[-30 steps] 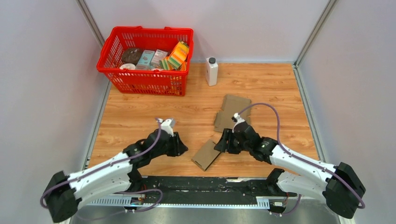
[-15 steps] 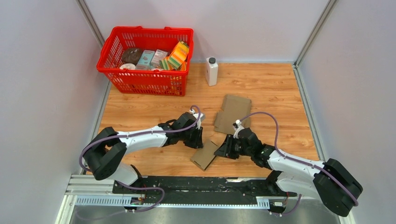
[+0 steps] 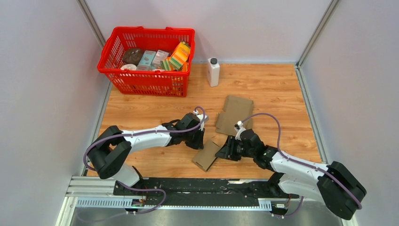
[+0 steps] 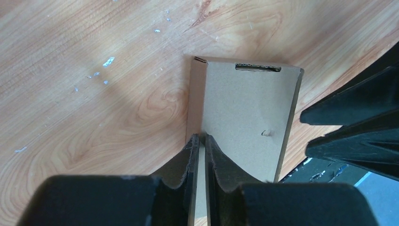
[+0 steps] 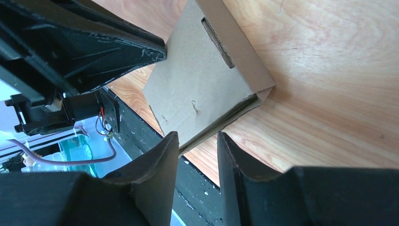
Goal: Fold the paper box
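The paper box (image 3: 206, 156) is a small brown cardboard piece, folded flat, lying near the table's front edge. In the left wrist view the paper box (image 4: 244, 108) shows a slot near its far end. My left gripper (image 4: 201, 136) is shut on the thin left edge of that panel. From above, the left gripper (image 3: 200, 140) sits at the box's far left corner and the right gripper (image 3: 225, 150) at its right side. My right gripper (image 5: 197, 136) stands open, with the near corner of the paper box (image 5: 202, 84) just past its fingertips.
A larger flat cardboard sheet (image 3: 234, 114) lies just beyond the right gripper. A red basket (image 3: 141, 74) of groceries stands at the back left and a white bottle (image 3: 213, 71) beside it. The black mounting rail (image 3: 202, 186) runs directly below the box.
My left arm has swung right, from left of the box to its far left corner, and its jaws have closed on the edge. The right gripper has dropped slightly toward the front edge.
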`<act>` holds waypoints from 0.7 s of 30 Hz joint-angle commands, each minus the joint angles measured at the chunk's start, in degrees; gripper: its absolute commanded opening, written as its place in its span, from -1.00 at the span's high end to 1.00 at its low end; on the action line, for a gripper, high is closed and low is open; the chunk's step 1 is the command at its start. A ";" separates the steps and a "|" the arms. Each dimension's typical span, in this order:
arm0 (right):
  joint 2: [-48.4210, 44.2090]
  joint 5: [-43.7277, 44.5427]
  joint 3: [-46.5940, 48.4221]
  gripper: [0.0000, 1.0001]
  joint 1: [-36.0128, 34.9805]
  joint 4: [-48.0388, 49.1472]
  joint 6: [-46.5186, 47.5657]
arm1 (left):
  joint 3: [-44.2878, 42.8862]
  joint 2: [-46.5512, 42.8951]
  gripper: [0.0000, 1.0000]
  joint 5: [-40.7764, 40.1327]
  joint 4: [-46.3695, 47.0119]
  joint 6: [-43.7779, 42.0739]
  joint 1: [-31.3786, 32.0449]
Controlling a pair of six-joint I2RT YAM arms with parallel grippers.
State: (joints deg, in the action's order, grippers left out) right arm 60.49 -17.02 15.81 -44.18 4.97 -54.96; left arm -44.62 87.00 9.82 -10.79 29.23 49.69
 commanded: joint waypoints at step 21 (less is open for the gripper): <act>4.90 -3.29 -0.34 -0.40 1.56 10.14 -4.10 | 12.01 0.89 0.75 0.28 7.97 1.44 -7.77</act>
State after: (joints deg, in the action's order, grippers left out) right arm 64.97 -19.62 15.77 -42.78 9.17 -57.82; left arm -36.14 85.82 17.96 3.33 33.19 43.46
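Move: The paper box lies flat with its middle about 4 cm back from the left hand, 2 cm to its right and 2 cm lower; the left fingertips are already on its left upper long edge. From the right hand, beside its slit right side, the middle is some 5 cm to the left, about 1 cm back and 3 cm down. The flat cardboard sheet lies roughly 13 cm ahead and 13 cm right of the left hand. Open the right gripper to about twice its gap beside the box's slit right side, lifting it some 2 cm and bringing it back down to slightly below its starting height. Keep the nearly shut left fingertips on the box's left upper edge and ease them forward about 1 cm, tilting the hand some 10 degrees so they point flatter to the right. ##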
